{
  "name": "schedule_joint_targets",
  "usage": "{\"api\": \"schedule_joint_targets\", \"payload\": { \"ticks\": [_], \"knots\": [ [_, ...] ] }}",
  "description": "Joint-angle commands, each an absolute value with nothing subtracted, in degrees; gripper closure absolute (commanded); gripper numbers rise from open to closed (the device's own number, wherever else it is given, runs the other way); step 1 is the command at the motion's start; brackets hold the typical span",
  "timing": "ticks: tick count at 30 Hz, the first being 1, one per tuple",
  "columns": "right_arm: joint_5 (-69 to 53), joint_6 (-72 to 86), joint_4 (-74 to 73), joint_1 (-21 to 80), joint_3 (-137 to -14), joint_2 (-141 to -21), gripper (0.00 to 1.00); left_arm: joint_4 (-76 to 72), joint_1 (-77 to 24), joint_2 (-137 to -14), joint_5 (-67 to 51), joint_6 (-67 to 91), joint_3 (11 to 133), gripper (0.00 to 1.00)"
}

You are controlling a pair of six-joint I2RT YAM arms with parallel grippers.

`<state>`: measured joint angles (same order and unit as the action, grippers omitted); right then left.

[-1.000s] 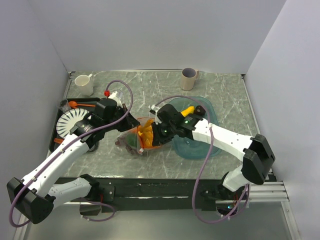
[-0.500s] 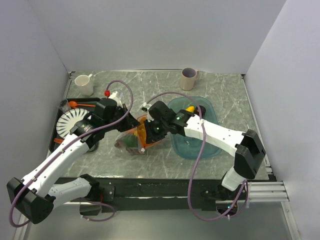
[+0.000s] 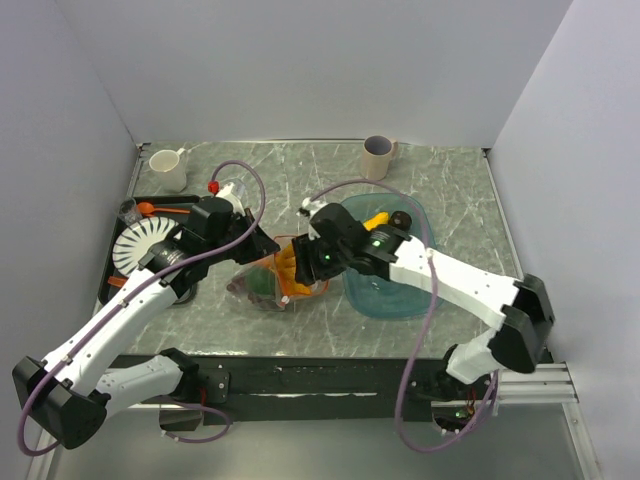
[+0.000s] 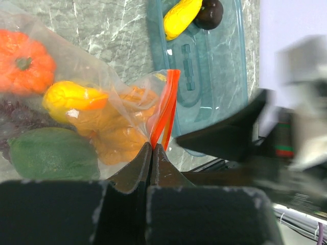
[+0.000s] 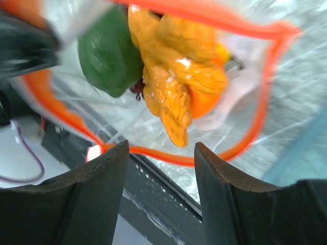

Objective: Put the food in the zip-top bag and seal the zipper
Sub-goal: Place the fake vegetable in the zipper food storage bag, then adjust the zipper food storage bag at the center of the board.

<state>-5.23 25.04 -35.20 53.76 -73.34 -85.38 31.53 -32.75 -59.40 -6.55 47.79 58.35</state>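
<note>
The zip-top bag lies left of centre with its mouth held up and open. My left gripper is shut on the orange-red zipper at the mouth's edge. Inside the bag are a green fruit, a knobbly orange-yellow piece, an orange pumpkin-like one, a lemon and dark grapes. My right gripper stands open at the mouth, nothing between its fingers; the zipper loop runs behind them. A yellow banana and a dark round fruit lie in the teal tray.
Two cups stand at the back, one white and one grey. A white ribbed plate and an orange spoon sit on a black tray at the left. The teal tray lies right beside the bag.
My right gripper reached into the bag's mouth, opened and let go of the orange-yellow piece, which now lies in the bag. The left gripper has kept hold of the zipper edge.
</note>
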Motion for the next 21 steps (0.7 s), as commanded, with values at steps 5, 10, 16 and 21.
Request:
{"api": "schedule_joint_targets", "payload": {
  "ticks": [5,10,16,21],
  "knots": [
    [6.51,36.03,-35.24,50.98,-65.58,-75.5,0.37,29.18,-32.61,-57.3,-6.06,48.16,59.5,0.99],
    [0.97,39.28,-30.87,50.27,-60.04,-76.11,0.37,29.01,-32.61,-57.57,-6.33,48.34,59.42,0.99],
    [0.62,41.04,-27.61,50.36,-58.62,-78.75,0.39,29.62,-32.61,-57.22,-6.15,48.25,59.68,0.99],
    [-2.11,40.25,-27.07,50.19,-60.73,-83.49,0.44,30.06,-32.61,-57.22,-6.07,48.25,60.12,0.99]
  ]
}}
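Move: The open right fingers hang over the bag's mouth; its right rim is about 3 cm to their right, 2 cm ahead and 5 cm down. The fake vegetable lies inside the bag, some 4 cm ahead, 3 cm left and 7 cm below them. In the tray, the yellow squash is about 18 cm ahead, 18 cm right and 11 cm lower. From the left hand, the right rim is roughly 10 cm right, 2 cm back and 2 cm below. With its fingers staying wide open and already empty, the right hand lifts about 2 cm and swings some 6 cm to the right, away from the fake vegetable and over the bag's right rim, turning nearly 20 degrees clockwise. It then sinks about 8 cm from the top of that arc beside the rim, easing back a centimetre to the left at the end, while the left hand stays put and keeps its pinch on the bag's zipper edge. ##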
